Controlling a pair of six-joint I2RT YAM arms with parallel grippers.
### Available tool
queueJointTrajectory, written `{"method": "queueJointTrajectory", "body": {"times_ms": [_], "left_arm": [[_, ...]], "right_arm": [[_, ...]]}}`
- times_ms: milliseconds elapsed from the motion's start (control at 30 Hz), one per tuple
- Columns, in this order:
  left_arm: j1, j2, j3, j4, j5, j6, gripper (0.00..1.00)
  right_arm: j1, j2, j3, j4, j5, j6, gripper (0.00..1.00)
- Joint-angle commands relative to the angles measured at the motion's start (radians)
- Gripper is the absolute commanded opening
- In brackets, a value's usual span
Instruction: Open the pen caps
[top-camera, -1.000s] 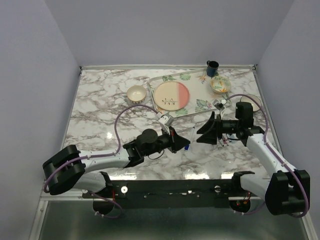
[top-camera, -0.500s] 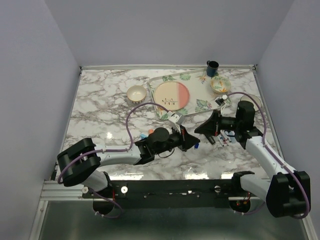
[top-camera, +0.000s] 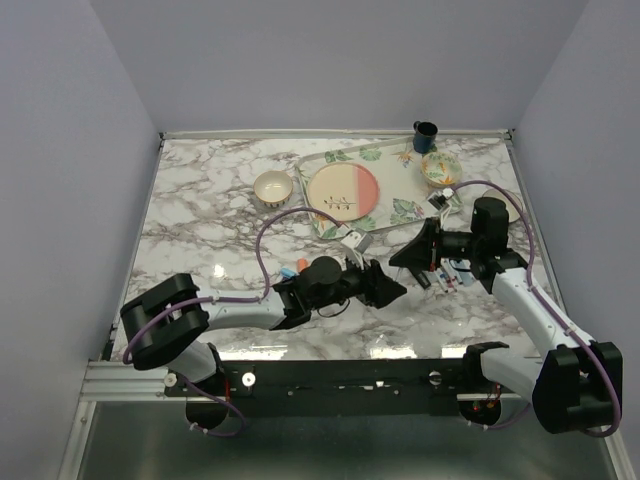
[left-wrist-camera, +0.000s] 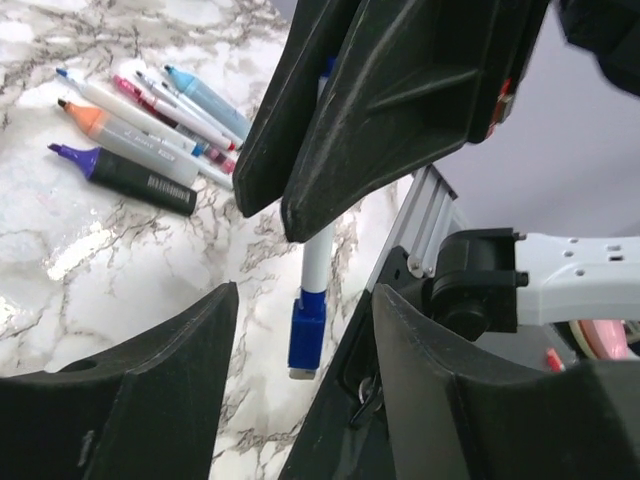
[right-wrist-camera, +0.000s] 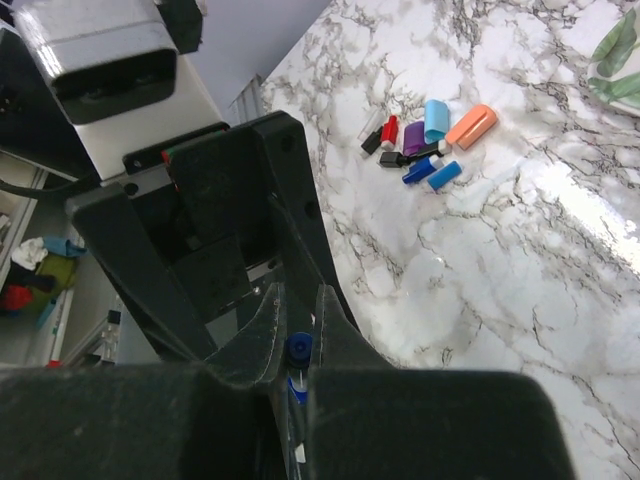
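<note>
A white pen (left-wrist-camera: 318, 258) with a blue pen cap (left-wrist-camera: 305, 335) hangs above the table, cap end down. My right gripper (right-wrist-camera: 297, 340) is shut on its barrel, and the pen's blue end (right-wrist-camera: 298, 348) shows between the jaws. My left gripper (left-wrist-camera: 303, 300) is open, one finger on each side of the blue cap, touching neither side. In the top view the left gripper (top-camera: 388, 288) meets the right gripper (top-camera: 403, 260) nose to nose. Several uncapped pens (left-wrist-camera: 140, 130) lie on the marble. Loose pen caps (right-wrist-camera: 430, 140) lie in a small pile.
The uncapped pens (top-camera: 450, 275) lie under the right arm, and the loose caps (top-camera: 292, 270) lie beside the left arm. A floral tray (top-camera: 335, 160) holding a pink plate (top-camera: 343, 192) sits at the back. A cream bowl (top-camera: 272, 186), a dark mug (top-camera: 425, 135) and a patterned bowl (top-camera: 441, 168) stand near it.
The left gripper carried the blue-capped pen rightward to the right gripper. The right gripper shut on the pen, and the left gripper has just opened around the cap.
</note>
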Motion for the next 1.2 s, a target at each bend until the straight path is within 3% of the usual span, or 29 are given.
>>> {"method": "queueJointTrajectory", "body": {"times_ms": [0, 100, 167, 200, 233, 333, 667, 900, 967, 1067, 1100, 1167], "left_arm": [[-0.005, 0.053, 0.020, 0.012, 0.060, 0.026, 0.56], [-0.005, 0.074, 0.043, 0.002, 0.095, 0.036, 0.41], [-0.005, 0.084, 0.054, 0.001, 0.115, 0.036, 0.23], [-0.005, 0.085, 0.057, -0.005, 0.117, 0.039, 0.02], [-0.003, 0.087, 0.059, -0.008, 0.117, 0.043, 0.00], [-0.005, 0.081, 0.048, -0.028, 0.125, 0.060, 0.00], [-0.020, 0.058, -0.101, -0.134, 0.238, 0.045, 0.00], [-0.023, -0.027, -0.171, -0.198, 0.212, 0.049, 0.00], [-0.025, -0.097, -0.193, -0.221, 0.180, 0.057, 0.00], [-0.023, -0.248, -0.213, -0.336, 0.032, 0.075, 0.00], [-0.023, -0.292, -0.216, -0.426, -0.086, 0.077, 0.00], [-0.020, -0.423, -0.236, -0.503, -0.186, 0.073, 0.00]], "right_arm": [[0.006, 0.003, 0.032, -0.052, 0.002, -0.034, 0.00], [0.006, 0.001, 0.033, -0.057, 0.007, -0.039, 0.00], [0.004, 0.001, 0.035, -0.062, 0.012, -0.047, 0.00], [0.004, 0.003, 0.040, -0.071, 0.013, -0.053, 0.00], [0.004, 0.003, 0.046, -0.080, 0.022, -0.059, 0.00], [-0.020, 0.000, 0.056, -0.098, 0.041, -0.065, 0.00], [-0.288, -0.057, 0.060, -0.060, 0.085, 0.021, 0.00], [-0.353, -0.055, 0.050, -0.063, 0.136, 0.023, 0.00], [-0.352, -0.037, 0.078, -0.124, 0.172, -0.049, 0.00], [-0.352, 0.018, 0.171, -0.338, 0.223, -0.359, 0.00], [-0.352, 0.038, 0.202, -0.465, 0.241, -0.524, 0.00], [-0.352, 0.079, 0.240, -0.538, 0.336, -0.629, 0.00]]}}
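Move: The blue cap of the pen sits between the left hand's open fingers, roughly 2 cm below the hand point, 1 cm back and 1 cm to the right. From the right hand, which already grips the pen's other end, the cap is about 5 cm back, 4 cm down and level sideways. The nearest laid-out pen, the black marker, lies some 7 cm ahead, 8 cm right and 19 cm below the right hand; the loose caps lie about 10 cm ahead, 23 cm left and 17 cm below the left hand. The left fingers sink about 2 cm and shut on the blue cap while the right hand keeps its pinch on the pen body. The right hand then draws right and forward, about 10 and 7 cm, swinging some 25 degrees clockwise towards the laid-out pens; the left hand, holding the cap, drops sharply and heads back and left, tilting about 20 degrees, then starts to rise. ##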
